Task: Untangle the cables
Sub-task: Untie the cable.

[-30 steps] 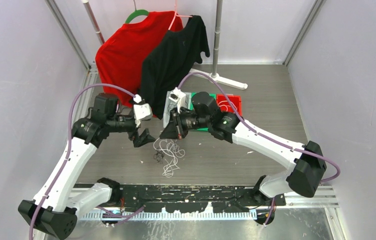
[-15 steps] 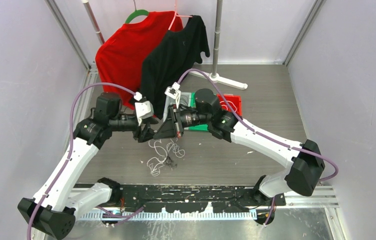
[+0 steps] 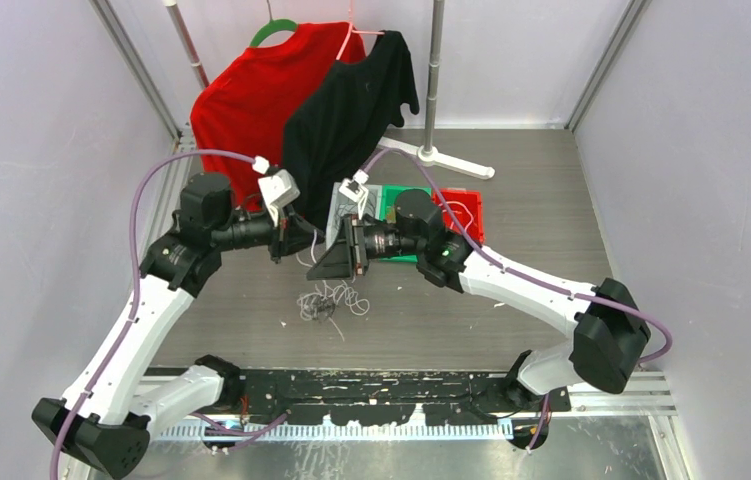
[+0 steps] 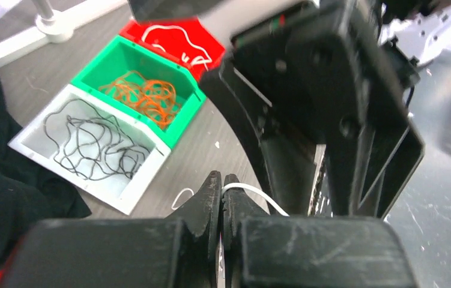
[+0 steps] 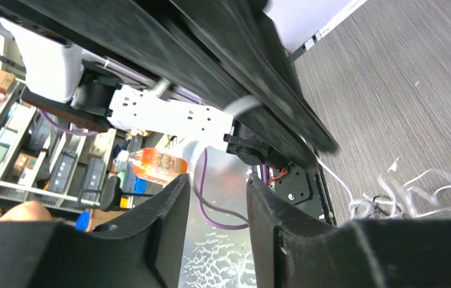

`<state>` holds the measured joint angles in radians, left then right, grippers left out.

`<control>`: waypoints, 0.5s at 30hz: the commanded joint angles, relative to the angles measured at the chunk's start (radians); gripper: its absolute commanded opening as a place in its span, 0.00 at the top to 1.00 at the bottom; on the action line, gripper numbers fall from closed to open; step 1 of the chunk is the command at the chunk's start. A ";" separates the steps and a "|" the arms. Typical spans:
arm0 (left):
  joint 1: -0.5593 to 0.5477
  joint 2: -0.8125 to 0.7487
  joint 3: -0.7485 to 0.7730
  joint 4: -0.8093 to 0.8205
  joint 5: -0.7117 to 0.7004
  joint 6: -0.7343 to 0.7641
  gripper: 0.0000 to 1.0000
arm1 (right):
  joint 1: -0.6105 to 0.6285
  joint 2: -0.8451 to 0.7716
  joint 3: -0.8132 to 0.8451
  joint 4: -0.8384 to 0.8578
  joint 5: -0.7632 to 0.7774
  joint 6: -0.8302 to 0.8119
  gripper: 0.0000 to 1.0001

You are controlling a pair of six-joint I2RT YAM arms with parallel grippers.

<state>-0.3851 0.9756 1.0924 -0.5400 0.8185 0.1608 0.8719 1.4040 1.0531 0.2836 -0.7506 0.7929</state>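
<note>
A tangle of white and black cables [image 3: 327,301] lies on the table below both grippers. My left gripper [image 3: 303,243] [image 4: 223,180] is shut on a white cable [image 4: 257,194] that arcs out from between its tips. One white strand hangs from there down to the tangle. Right beside it, my right gripper [image 3: 337,262] [image 5: 217,187] stands open with a white cable between its fingers. In the right wrist view the tangle [image 5: 406,195] shows at the right edge. Black cables [image 4: 90,144] lie in the white bin, orange ones [image 4: 146,96] in the green bin, and white ones [image 4: 172,35] in the red bin.
The white bin [image 4: 130,198], green bin [image 4: 182,117] and red bin [image 3: 474,213] stand in a row behind the grippers. A red shirt [image 3: 246,100] and a black shirt [image 3: 346,115] hang at the back. A stand's pole [image 3: 435,75] rises at the back right.
My left gripper moved right to the right gripper, shut on the white cable and lifted. My right gripper opened. The tangle shifted slightly left and back.
</note>
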 commanded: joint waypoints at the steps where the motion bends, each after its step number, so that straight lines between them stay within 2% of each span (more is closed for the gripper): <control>1: -0.001 0.005 0.078 0.185 -0.084 -0.215 1.00 | -0.006 -0.051 -0.042 0.151 0.059 0.056 0.52; 6: -0.002 0.021 0.121 0.217 -0.120 -0.324 1.00 | -0.002 -0.049 -0.087 0.228 0.189 0.072 0.52; 11: -0.003 0.018 0.166 0.189 -0.101 -0.335 1.00 | 0.010 -0.026 -0.076 0.194 0.285 0.029 0.53; 15: -0.003 0.015 0.208 0.168 -0.092 -0.330 1.00 | 0.024 0.013 -0.060 0.200 0.302 0.025 0.53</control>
<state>-0.3851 1.0035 1.2274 -0.4042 0.7170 -0.1429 0.8787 1.4014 0.9607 0.4179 -0.5079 0.8383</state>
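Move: Just ahead of the right hand, about 5 cm farther out and roughly level with it, the white cable is held in the shut left fingers. From the left hand, the white cable's pile lies some 29 cm below, 2 cm back and 1 cm right. The black cable is about 3 cm back and 3 cm left of that hand at table height, and the grey bin some 16 cm ahead, 3 cm right and 27 cm down. Pulling the white cable upward, the left hand rises about 7 cm and eases some 2 cm forward, its shut fingers keeping their grip while the wrist tips them up roughly 10 degrees and swings them a little counter-clockwise. The right hand, its fingers staying about half open around the hanging white strand, goes some 4 cm forward and slightly down, turning about 15 degrees clockwise. ##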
